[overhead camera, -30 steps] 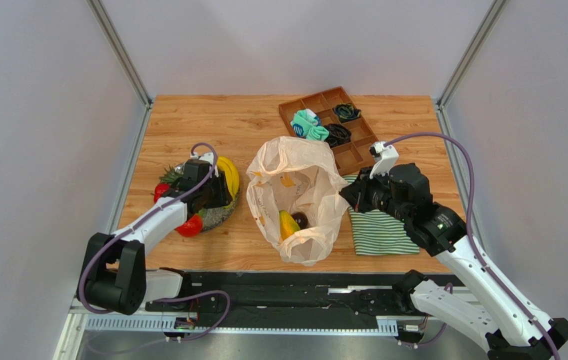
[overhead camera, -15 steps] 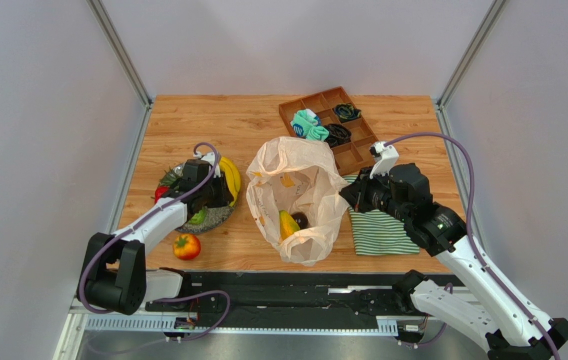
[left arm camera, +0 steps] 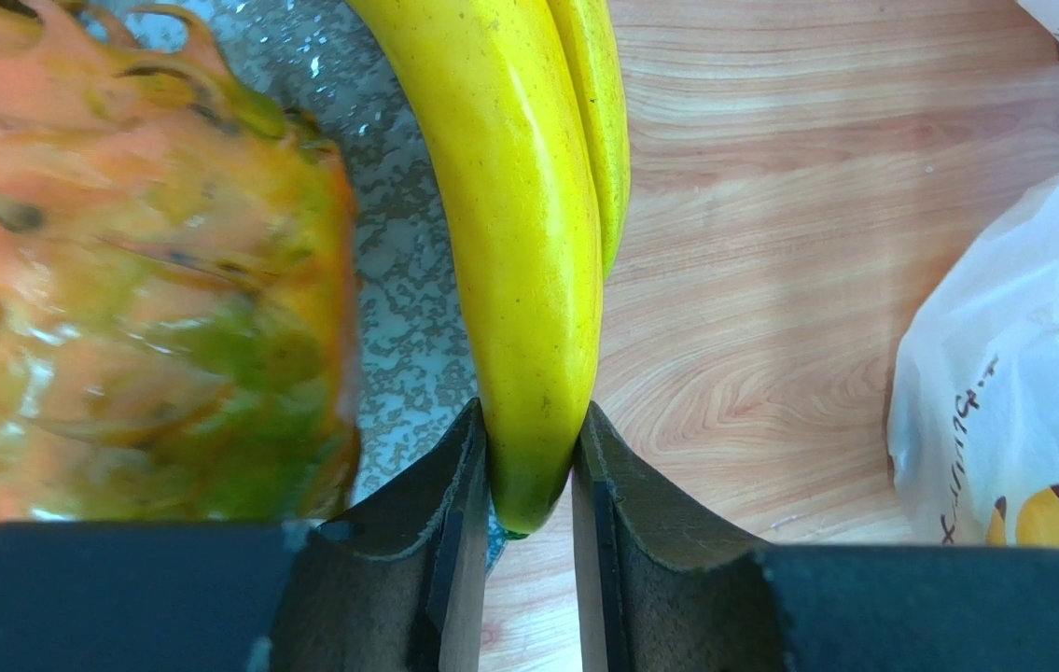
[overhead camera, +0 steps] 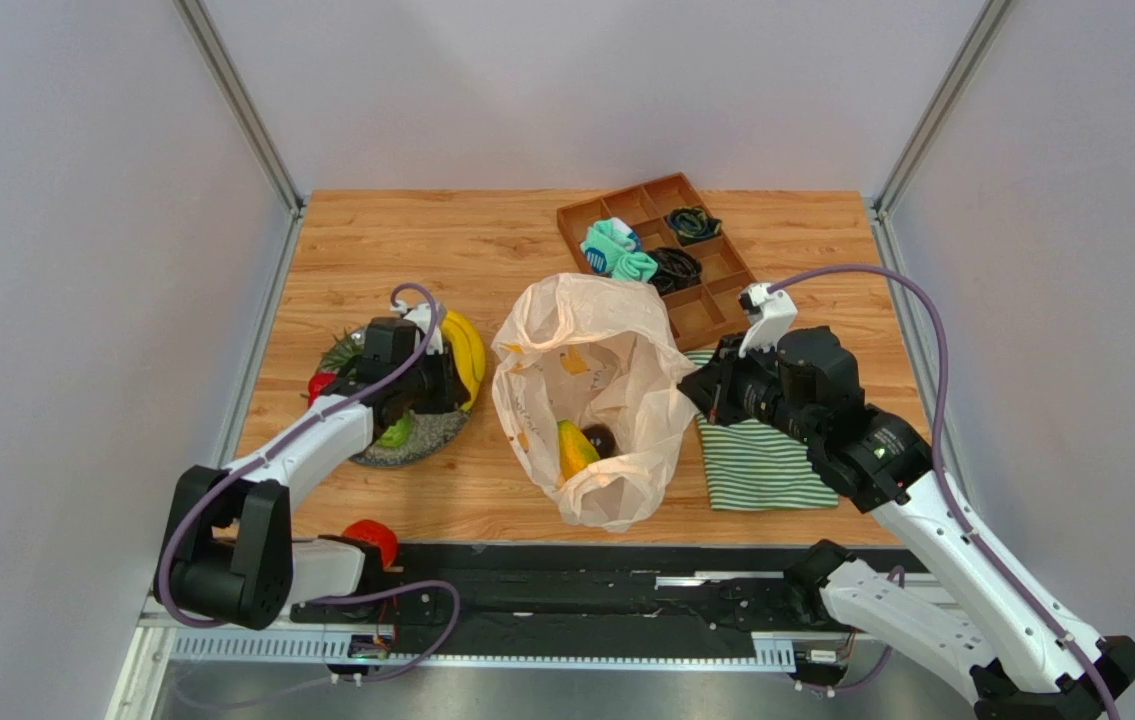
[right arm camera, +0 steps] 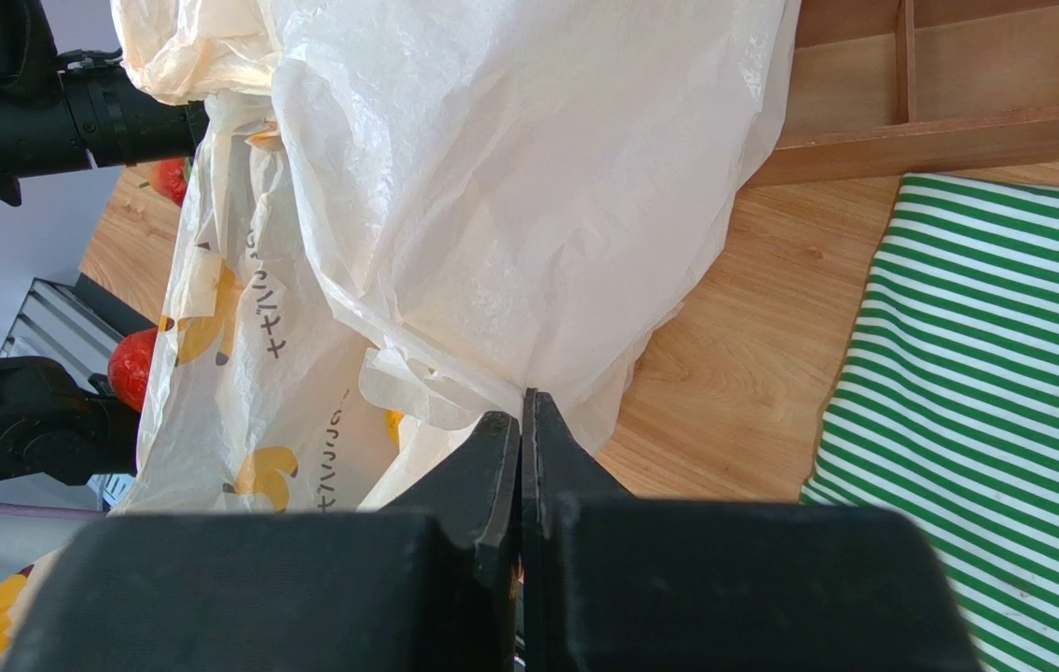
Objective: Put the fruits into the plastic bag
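Observation:
My left gripper (overhead camera: 432, 384) (left arm camera: 532, 427) is shut on the near tip of the yellow banana (overhead camera: 464, 354) (left arm camera: 528, 210), which lies on the speckled grey plate (overhead camera: 441, 434) (left arm camera: 409, 280). The orange pineapple (left arm camera: 128, 308) is right beside it, and a green fruit (overhead camera: 396, 432) and a red one (overhead camera: 321, 381) share the plate. Another red fruit (overhead camera: 370, 537) sits off the table's front edge by the left arm's base. My right gripper (overhead camera: 696, 393) (right arm camera: 522, 406) is shut on the rim of the plastic bag (overhead camera: 588, 375) (right arm camera: 493, 168), holding it open. Inside lie a yellow-orange fruit (overhead camera: 576, 447) and a dark one (overhead camera: 603, 440).
A wooden compartment tray (overhead camera: 704, 311) at the back holds teal and black cloth bundles. A green-and-white striped cloth (overhead camera: 761, 458) (right arm camera: 997, 364) lies right of the bag, under my right arm. Grey walls close in both sides of the table.
My left jaws closed on the banana's tip. The red fruit by the plate rolled toward the front edge and dropped off the table near the left arm's base. The right arm stayed still.

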`<state>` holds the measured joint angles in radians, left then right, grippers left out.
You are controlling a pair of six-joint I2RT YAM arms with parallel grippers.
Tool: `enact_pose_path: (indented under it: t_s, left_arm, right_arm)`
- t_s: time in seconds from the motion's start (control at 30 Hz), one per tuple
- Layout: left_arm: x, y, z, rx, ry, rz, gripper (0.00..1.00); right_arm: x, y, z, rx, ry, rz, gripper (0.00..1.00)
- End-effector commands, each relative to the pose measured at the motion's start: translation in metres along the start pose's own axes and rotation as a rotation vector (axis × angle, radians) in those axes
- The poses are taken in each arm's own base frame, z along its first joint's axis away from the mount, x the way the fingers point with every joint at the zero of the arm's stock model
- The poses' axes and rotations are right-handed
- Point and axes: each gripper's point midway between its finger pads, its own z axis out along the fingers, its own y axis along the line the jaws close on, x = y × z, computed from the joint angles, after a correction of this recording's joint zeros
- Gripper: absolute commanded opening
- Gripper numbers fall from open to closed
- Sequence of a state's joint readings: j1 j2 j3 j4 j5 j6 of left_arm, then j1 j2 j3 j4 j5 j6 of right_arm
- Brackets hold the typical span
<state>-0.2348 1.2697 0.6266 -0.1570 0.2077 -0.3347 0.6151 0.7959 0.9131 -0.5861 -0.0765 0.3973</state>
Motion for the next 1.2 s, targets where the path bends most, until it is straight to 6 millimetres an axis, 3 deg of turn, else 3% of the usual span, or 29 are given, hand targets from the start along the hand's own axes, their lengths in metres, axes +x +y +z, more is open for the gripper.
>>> enact_pose_path:
  t_s: [0.0,0.47,0.57,0.7,0.8,0.9,1.0,1.17]
  left_arm:
    - [-0.026,-0.023,-0.012,0.111,-0.088,0.105,0.00]
    - [-0.053,-0.061,-0.035,0.296,-0.235,0.165,0.00]
    - [-0.073,-0.073,-0.056,0.331,-0.333,0.169,0.00]
    - [-0.099,-0.082,-0.099,0.320,-0.483,0.168,0.00]
    - [-0.105,-0.090,-0.129,0.345,-0.561,0.172,0.00]
    - [-0.097,-0.106,-0.156,0.414,-0.535,0.170,0.00]
    - [-0.091,-0.146,-0.194,0.625,-0.486,0.186,0.00]
    - [-0.054,-0.201,-0.244,0.924,-0.360,0.245,0.00]
  right_arm:
    - [-0.010,0.006,0.001,-0.020,-0.039,0.007,0.00]
    - [-0.013,0.009,0.002,-0.032,-0.039,0.011,0.00]
    - [-0.013,0.009,0.002,-0.030,-0.039,0.011,0.00]
    - [-0.014,0.009,0.001,-0.029,-0.043,0.011,0.00]
    - [-0.014,0.008,0.000,-0.025,-0.045,0.012,0.00]
    - [-0.015,0.009,0.000,-0.025,-0.047,0.012,0.00]
    - [-0.015,0.009,0.000,-0.026,-0.048,0.012,0.00]
    - [-0.014,0.008,0.001,-0.025,-0.045,0.013,0.00]
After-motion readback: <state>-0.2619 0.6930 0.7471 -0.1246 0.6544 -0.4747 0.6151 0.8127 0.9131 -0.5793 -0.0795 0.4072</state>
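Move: My left hand already holds the bananas by their near tip. The middle of the plastic bag's mouth lies roughly 18 cm to its right, about 4 cm back and 10 cm up. The pineapple is some 8 cm to this hand's left and 4 cm ahead, the green fruit about 10 cm left and 5 cm back. From my right hand, the bag's mouth is about 14 cm left, 4 cm ahead and 7 cm lower. With my left hand I keep the bananas pinched by the tip and raise them, slowly and slightly rightwards at first, then fast, about 24 cm in all. Near the top I swing back and right towards the bag, tilting the fingers up some 30 degrees and turning them clockwise. My right hand stays put, still pinching the bag's rim. ##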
